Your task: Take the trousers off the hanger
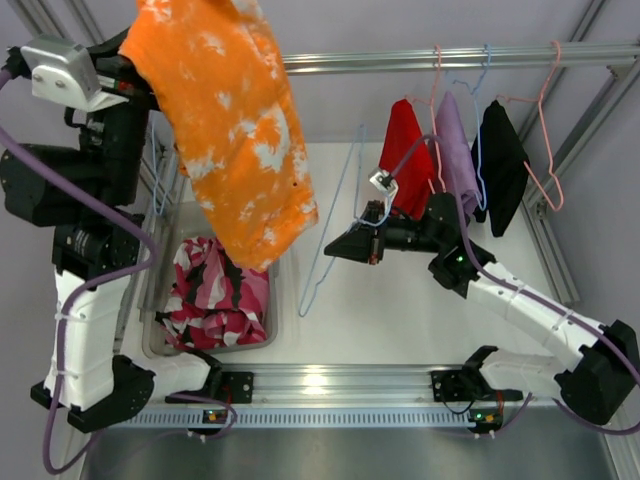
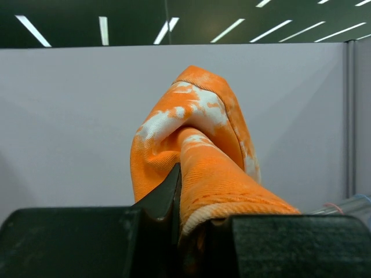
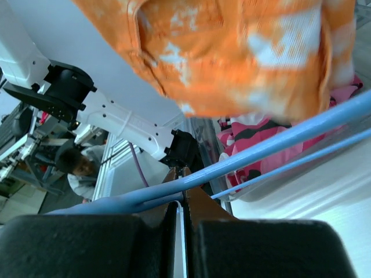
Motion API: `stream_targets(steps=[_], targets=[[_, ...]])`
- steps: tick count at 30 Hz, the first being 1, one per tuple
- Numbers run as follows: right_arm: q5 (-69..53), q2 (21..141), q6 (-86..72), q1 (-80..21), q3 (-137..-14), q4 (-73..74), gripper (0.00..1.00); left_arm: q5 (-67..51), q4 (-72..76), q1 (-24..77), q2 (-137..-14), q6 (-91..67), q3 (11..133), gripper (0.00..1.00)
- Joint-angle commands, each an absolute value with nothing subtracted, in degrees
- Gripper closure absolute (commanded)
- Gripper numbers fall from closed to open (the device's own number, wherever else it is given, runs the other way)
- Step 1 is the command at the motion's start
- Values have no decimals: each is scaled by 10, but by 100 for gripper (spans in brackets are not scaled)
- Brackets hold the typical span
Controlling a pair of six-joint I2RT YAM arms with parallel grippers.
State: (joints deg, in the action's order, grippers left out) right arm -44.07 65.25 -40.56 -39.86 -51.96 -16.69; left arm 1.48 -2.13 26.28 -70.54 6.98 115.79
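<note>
The orange trousers with white blotches (image 1: pixel 240 130) hang high at the back left, their lower end above the bin. My left gripper (image 2: pixel 194 202) is shut on a bunched fold of them (image 2: pixel 203 133); in the top view the cloth hides its fingers. The thin blue wire hanger (image 1: pixel 331 215) hangs bare at mid-table, apart from the orange cloth. My right gripper (image 1: pixel 337 250) is shut on the hanger's wire, and the right wrist view shows the blue wire (image 3: pixel 278 142) pinched at the gripper (image 3: pixel 181 174). The pink-white-black camouflage trousers (image 1: pixel 215 290) lie crumpled in the bin.
A grey bin (image 1: pixel 275 300) stands at the near left beside the left arm. A metal rail (image 1: pixel 400 60) crosses the back, with red (image 1: pixel 405 155), purple (image 1: pixel 455 150) and black (image 1: pixel 500 160) garments on wire hangers. Frame bars run down the right side (image 1: pixel 555 250).
</note>
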Motion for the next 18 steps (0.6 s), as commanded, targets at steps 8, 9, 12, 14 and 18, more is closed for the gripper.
stream_targets(steps=[8,9,12,14,18], targets=[[-445,606,-360,-396,-535,-161,100,110,4,260,-622,278,1179,100],[-445,606,-360,-396,-539,-160,100,113,4,260,-609,290,1141,100],[-446,608,-364,-396,-546,-158,100,147,13,258,-561,358,1071,100],[-449,611,-365,-396,-552,-157,100,166,8,254,-538,406,1046,100],[-451,613,-351,-396,-562,-140,100,191,19,250,-492,466,973,100]])
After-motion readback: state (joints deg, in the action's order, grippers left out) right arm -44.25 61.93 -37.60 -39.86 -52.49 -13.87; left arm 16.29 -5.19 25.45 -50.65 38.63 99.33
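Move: My left hand is high up, still pinching the orange trousers. The clear bin they are going to lies about 68 cm below it, some 10 cm to its left and roughly 3 cm farther out. The pink trousers lie heaped in the bin, around 9 cm left of that hand, about level with it in reach and 66 cm below. From my right hand, which grips the blue hanger, the bin is some 32 cm left, 10 cm farther out and 32 cm below. Keeping my pinch on the orange trousers, I sweep my left hand about 11 cm left and some 7 cm back, swinging the wrist roughly 35 degrees counter-clockwise. I rise slightly at first, then sink about 5 cm, bringing the trousers' hanging end over the bin. My right hand keeps its grip on the empty blue hanger almost in place. ##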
